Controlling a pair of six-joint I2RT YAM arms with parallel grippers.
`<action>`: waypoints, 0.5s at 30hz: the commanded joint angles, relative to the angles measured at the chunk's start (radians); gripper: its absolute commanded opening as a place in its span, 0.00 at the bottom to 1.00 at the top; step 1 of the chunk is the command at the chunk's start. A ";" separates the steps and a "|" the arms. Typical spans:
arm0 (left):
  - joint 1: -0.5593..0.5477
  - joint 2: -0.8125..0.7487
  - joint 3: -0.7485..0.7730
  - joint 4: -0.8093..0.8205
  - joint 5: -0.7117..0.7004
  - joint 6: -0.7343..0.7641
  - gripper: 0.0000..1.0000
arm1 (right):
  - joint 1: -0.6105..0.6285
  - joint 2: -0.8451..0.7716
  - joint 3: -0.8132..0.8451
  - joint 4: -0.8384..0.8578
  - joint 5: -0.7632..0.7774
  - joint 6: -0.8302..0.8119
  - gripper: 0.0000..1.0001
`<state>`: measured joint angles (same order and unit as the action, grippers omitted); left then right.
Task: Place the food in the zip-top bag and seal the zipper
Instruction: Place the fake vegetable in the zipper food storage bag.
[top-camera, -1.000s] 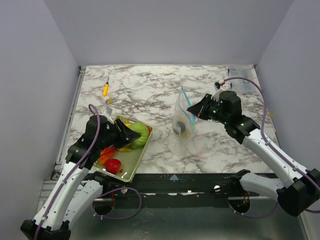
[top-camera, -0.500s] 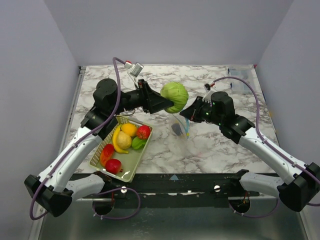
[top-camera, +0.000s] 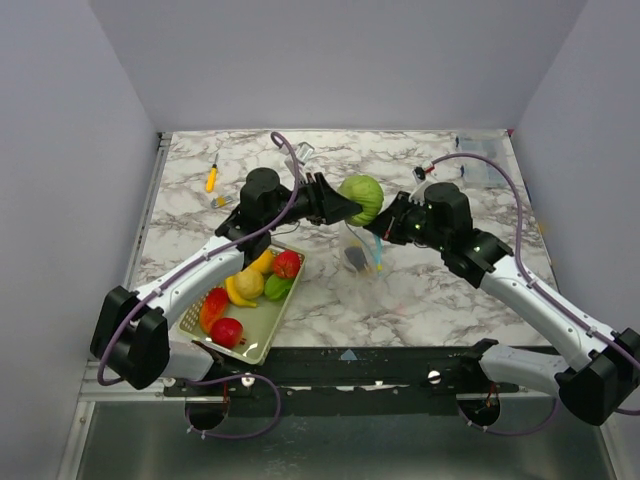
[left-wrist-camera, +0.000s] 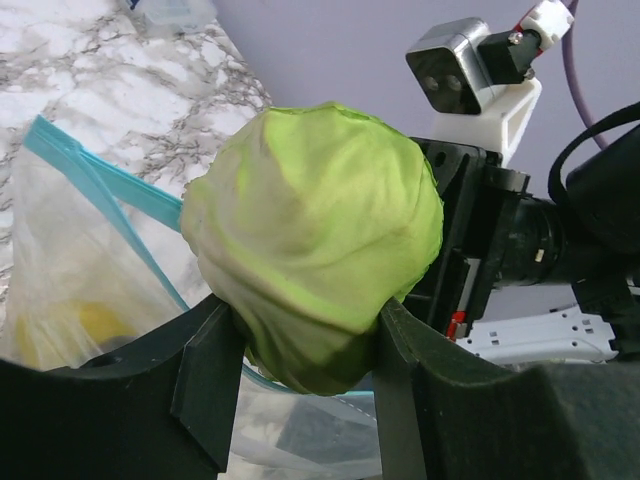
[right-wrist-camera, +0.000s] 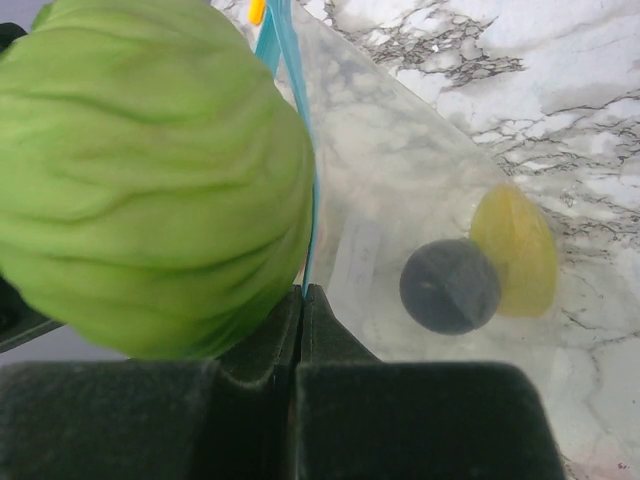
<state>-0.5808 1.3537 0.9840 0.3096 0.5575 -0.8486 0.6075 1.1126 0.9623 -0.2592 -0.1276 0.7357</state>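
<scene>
My left gripper (top-camera: 345, 205) (left-wrist-camera: 305, 320) is shut on a round green cabbage (top-camera: 362, 197) (left-wrist-camera: 315, 240) (right-wrist-camera: 150, 180), one piece of the food, and holds it just above the mouth of the zip-top bag (top-camera: 360, 268) (left-wrist-camera: 70, 270) (right-wrist-camera: 420, 180). My right gripper (top-camera: 383, 228) (right-wrist-camera: 302, 292) is shut on the light-blue zipper (left-wrist-camera: 100, 190) (right-wrist-camera: 290, 60) and holds the rim up. Inside the clear bag lie a dark round piece (right-wrist-camera: 450, 285) and a yellow piece (right-wrist-camera: 515, 250). More food (top-camera: 250, 285), red, yellow, green and orange, lies in the basket.
The pale green mesh basket (top-camera: 262, 345) stands at the front left beneath my left arm. A small orange and yellow item (top-camera: 211, 179) and another small piece (top-camera: 222, 201) lie at the back left. A clear box (top-camera: 480, 160) sits at the back right corner.
My left arm lifted the cabbage out of the basket and carried it right, up to the bag's mouth. My right gripper kept its hold on the rim and shifted slightly left.
</scene>
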 joint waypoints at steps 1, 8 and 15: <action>-0.005 -0.044 -0.058 -0.018 -0.089 0.055 0.02 | 0.008 -0.056 0.035 0.003 0.040 0.013 0.01; -0.007 -0.138 -0.129 -0.181 -0.128 0.132 0.04 | 0.007 -0.081 0.028 0.040 0.036 0.033 0.01; -0.007 -0.119 0.008 -0.445 -0.101 0.192 0.08 | 0.008 -0.064 0.028 0.062 0.024 0.038 0.01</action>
<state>-0.5831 1.2385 0.8932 0.0551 0.4591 -0.7300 0.6090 1.0500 0.9623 -0.2447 -0.1024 0.7628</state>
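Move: The left hand holds the cabbage with the zip-top bag's mouth just below: its middle lies about 3 cm to the right, 2 cm back and 6 cm down. From the same hand, the dark avocado inside the bag is about 1 cm to the right, neither ahead nor back and some 19 cm below; the basket's middle is roughly 25 cm left, 9 cm back and 22 cm below. For the right hand, pinching the rim, the mouth's middle is about 3 cm ahead, 3 cm left and 1 cm below. Keeping its grip on the cabbage, the left hand sinks about 5 cm into the mouth of the zip-top bag, easing some 3 cm left and a little back as the fingers dip about 10 degrees. Meanwhile the right hand, still shut on the blue zipper rim, lifts that edge roughly 2.5 cm, bringing the rim up beside the descending cabbage. ##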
